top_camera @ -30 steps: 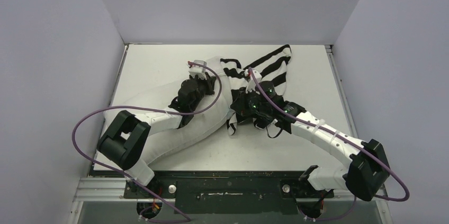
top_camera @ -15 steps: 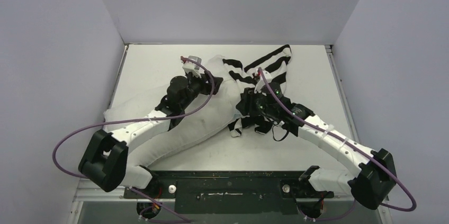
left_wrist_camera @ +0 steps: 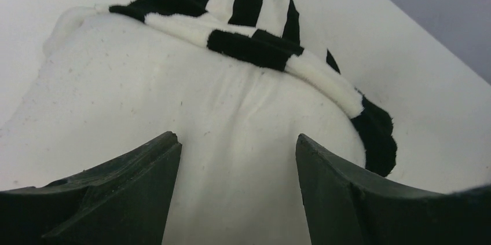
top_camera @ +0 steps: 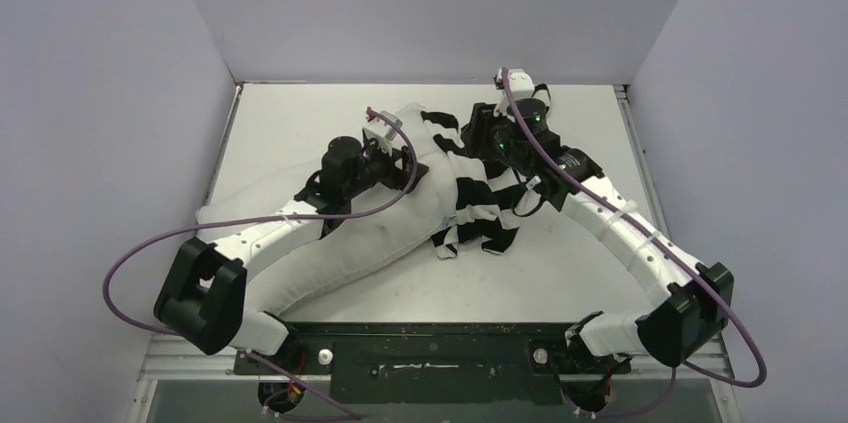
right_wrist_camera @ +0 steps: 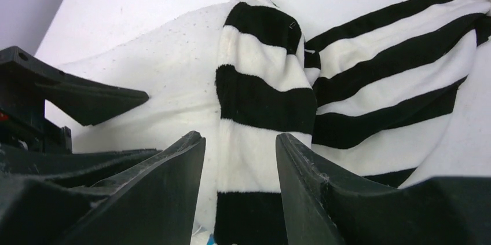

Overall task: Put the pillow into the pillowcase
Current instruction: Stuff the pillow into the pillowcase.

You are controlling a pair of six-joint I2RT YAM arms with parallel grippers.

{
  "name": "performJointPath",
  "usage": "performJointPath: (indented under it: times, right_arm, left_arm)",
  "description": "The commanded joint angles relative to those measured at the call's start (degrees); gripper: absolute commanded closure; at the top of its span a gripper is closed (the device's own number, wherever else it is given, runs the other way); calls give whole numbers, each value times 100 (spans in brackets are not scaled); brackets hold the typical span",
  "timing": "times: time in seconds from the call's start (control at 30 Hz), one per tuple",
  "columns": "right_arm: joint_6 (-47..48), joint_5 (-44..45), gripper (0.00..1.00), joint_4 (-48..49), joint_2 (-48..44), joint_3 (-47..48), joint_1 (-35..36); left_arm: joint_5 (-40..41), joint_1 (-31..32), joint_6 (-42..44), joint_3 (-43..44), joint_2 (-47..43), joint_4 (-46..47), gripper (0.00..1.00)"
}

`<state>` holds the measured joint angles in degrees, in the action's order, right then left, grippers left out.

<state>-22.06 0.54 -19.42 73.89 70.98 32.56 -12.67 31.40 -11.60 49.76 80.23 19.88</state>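
Observation:
The off-white pillow lies diagonally from the near left to the middle of the table. The striped pillowcase is bunched over its far right end and trails toward the near side. My left gripper hovers open just above the bare pillow, short of the pillowcase's rolled edge, holding nothing. From the far side, my right gripper points down at a striped fold draped over the pillow. It is open, with cloth below the gap but none pinched. Both left fingers show beside it.
The white table is boxed in by grey walls on three sides. A black rail with both arm bases runs along the near edge. Purple cables loop off each arm.
Both grippers have opened and let go of the cloth. My right arm has swung up to the far side of the table. The pillowcase lies about as far over the pillow's end as before.

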Motion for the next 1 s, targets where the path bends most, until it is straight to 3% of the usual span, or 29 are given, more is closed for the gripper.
performJointPath:
  times: [0.0,0.1,0.2,0.3,0.53,0.57,0.7,0.73,0.97]
  right_arm:
    - [453,16,51,-57,604,476,-4]
    - [474,-290,50,25,971,641,-5]
    - [496,-376,49,95,1323,727,1]
    - [530,-411,49,223,1612,751,37]
    - [545,-545,49,150,2309,1378,173]
    - [556,-530,53,130,2398,1482,211]
    - [568,-385,96,-94,2558,1881,462]
    - [526,-426,100,-69,2503,1918,523]
    - [-389,-1516,100,799,1698,1496,689]
  left_arm:
    - [-149,-63,148,-196,193,389,30]
    - [-152,-55,178,-244,422,484,38]
    - [-220,-50,81,-384,547,799,74]
    - [-114,-46,-195,-673,505,1348,100]
    - [90,6,-451,-634,599,1496,100]
    - [127,21,-480,-642,594,1542,100]
    - [360,76,-565,-675,511,1717,100]
    - [413,85,-588,-673,496,1745,100]
    - [1086,87,-910,-482,672,1762,100]
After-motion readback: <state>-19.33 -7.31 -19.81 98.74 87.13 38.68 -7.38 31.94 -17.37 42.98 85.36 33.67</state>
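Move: The left hand hangs open some 4 cm above the pillow ridge that it is about to pinch. The right hand's target, the far part of the pillowcase rim, lies about 5 cm ahead of the right hand, 7 cm to its left and 9 cm below. That ridge is about 11 cm left of the right hand, 3 cm back and 10 cm down, while the case's loose end spreads some 12 cm to its right, 3 cm ahead and 20 cm below. The left fingers drop about 4 cm onto the pillow, pinch a fold of it and hold it nearly in place. The right hand, open, sweeps forward and down, then left, some 10 cm down in all. There it closes on the striped case rim and starts drawing the rim left, slightly up and back over the pillow, towards the left gripper. ##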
